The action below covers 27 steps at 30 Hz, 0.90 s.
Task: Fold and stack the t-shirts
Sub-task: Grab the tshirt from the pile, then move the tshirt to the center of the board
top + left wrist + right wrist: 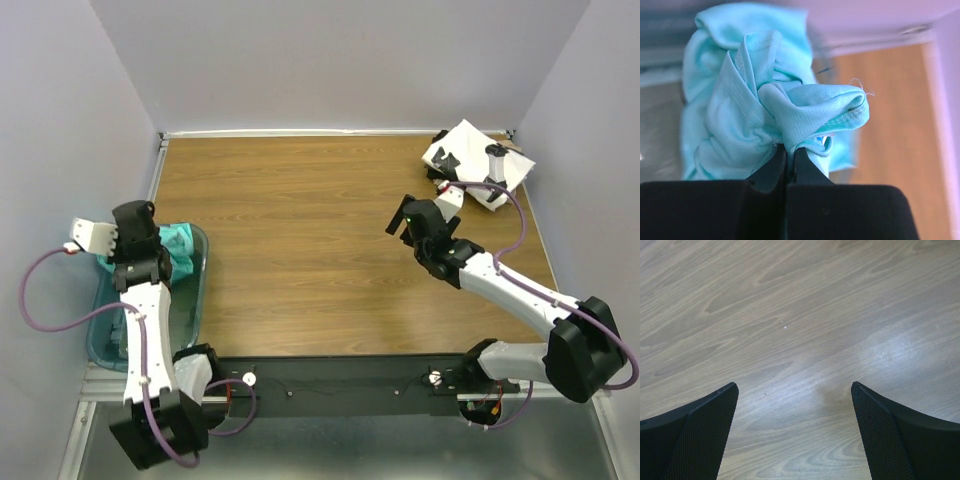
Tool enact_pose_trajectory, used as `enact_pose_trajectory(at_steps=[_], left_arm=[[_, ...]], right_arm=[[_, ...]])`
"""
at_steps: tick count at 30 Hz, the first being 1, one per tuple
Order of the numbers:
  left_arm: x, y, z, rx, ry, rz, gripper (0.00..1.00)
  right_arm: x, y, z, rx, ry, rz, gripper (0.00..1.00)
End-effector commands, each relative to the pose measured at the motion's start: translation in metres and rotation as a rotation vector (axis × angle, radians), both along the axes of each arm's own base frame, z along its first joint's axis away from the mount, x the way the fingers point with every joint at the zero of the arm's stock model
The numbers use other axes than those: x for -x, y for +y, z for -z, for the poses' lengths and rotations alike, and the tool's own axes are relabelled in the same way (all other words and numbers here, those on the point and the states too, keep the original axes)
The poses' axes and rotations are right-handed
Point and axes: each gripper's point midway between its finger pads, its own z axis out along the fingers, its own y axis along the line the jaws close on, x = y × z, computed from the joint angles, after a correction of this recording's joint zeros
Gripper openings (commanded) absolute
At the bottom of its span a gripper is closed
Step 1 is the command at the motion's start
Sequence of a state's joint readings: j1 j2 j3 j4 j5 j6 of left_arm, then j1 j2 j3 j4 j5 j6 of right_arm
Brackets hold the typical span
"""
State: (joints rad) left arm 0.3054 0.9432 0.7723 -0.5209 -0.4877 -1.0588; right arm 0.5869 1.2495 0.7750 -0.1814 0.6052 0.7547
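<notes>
The teal t-shirt (pixel 775 105) is bunched up, and my left gripper (pixel 788 150) is shut on a fold of it. In the top view the left gripper (pixel 148 248) is over the bin at the left table edge, with the teal t-shirt (pixel 182 243) showing beside it. The folded white t-shirt with black print (pixel 470 155) lies at the back right corner. My right gripper (pixel 400 218) is open and empty above bare table, in front and to the left of the white shirt. In the right wrist view the right gripper (pixel 794 386) shows only wood between its fingers.
A translucent teal plastic bin (pixel 197 300) stands at the left edge under the left arm. Walls close the table at the back and sides. The wooden tabletop (pixel 300 250) spreads between the arms. Part of the right arm crosses over the white shirt's corner.
</notes>
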Motion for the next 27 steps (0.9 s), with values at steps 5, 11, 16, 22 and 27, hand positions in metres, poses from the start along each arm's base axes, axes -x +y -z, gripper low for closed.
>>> enact_pose_trajectory(at_steps=[5,11,16,22,27], left_arm=[[-0.022,-0.025,-0.195,-0.276,-0.471,0.270,0.00],[-0.046,-0.105,-0.301,-0.382,-0.721,0.688,0.00],[-0.060,-0.188,-0.356,-0.449,-0.819,0.994,0.00],[-0.065,-0.253,-0.366,-0.360,-0.864,1.187,0.00],[-0.087,-0.306,-0.263,-0.179,-0.664,1.425,0.16]], right_arm=[[-0.020,0.006,-0.029,0.019,-0.053,-0.015,1.00],[-0.028,0.007,-0.041,0.045,-0.075,-0.019,1.00],[-0.027,-0.001,-0.060,0.046,-0.124,0.014,0.99],[-0.015,-0.019,-0.086,0.044,-0.198,0.051,0.99],[0.000,-0.031,-0.086,0.040,-0.217,0.068,0.99]])
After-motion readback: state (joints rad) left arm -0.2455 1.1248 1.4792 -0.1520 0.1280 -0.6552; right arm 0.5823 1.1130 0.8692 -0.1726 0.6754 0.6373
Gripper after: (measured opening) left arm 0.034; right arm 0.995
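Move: The left fingers hold the bunched turquoise t-shirt. The middle of the bare table, where it is being taken, lies some 38 cm to this hand's right, 7 cm ahead and about 17 cm below. The blue bin's middle is about 6 cm back, 3 cm to the right and 17 cm below, and the black-and-white pile is roughly 28 cm ahead, 73 cm right. From the right hand, the table's middle is about 15 cm left, level with it fore and aft, and 14 cm down. Still pinching the turquoise t-shirt, the shut left fingers haul it steeply up about 35 cm out of the bin, then swing it some 27 cm right and a little forward, high over the table's left part. The wrist turns clockwise about 70 degrees and its down-pointing fingers come up past level. The right hand, empty and open, rises about 9 cm. ##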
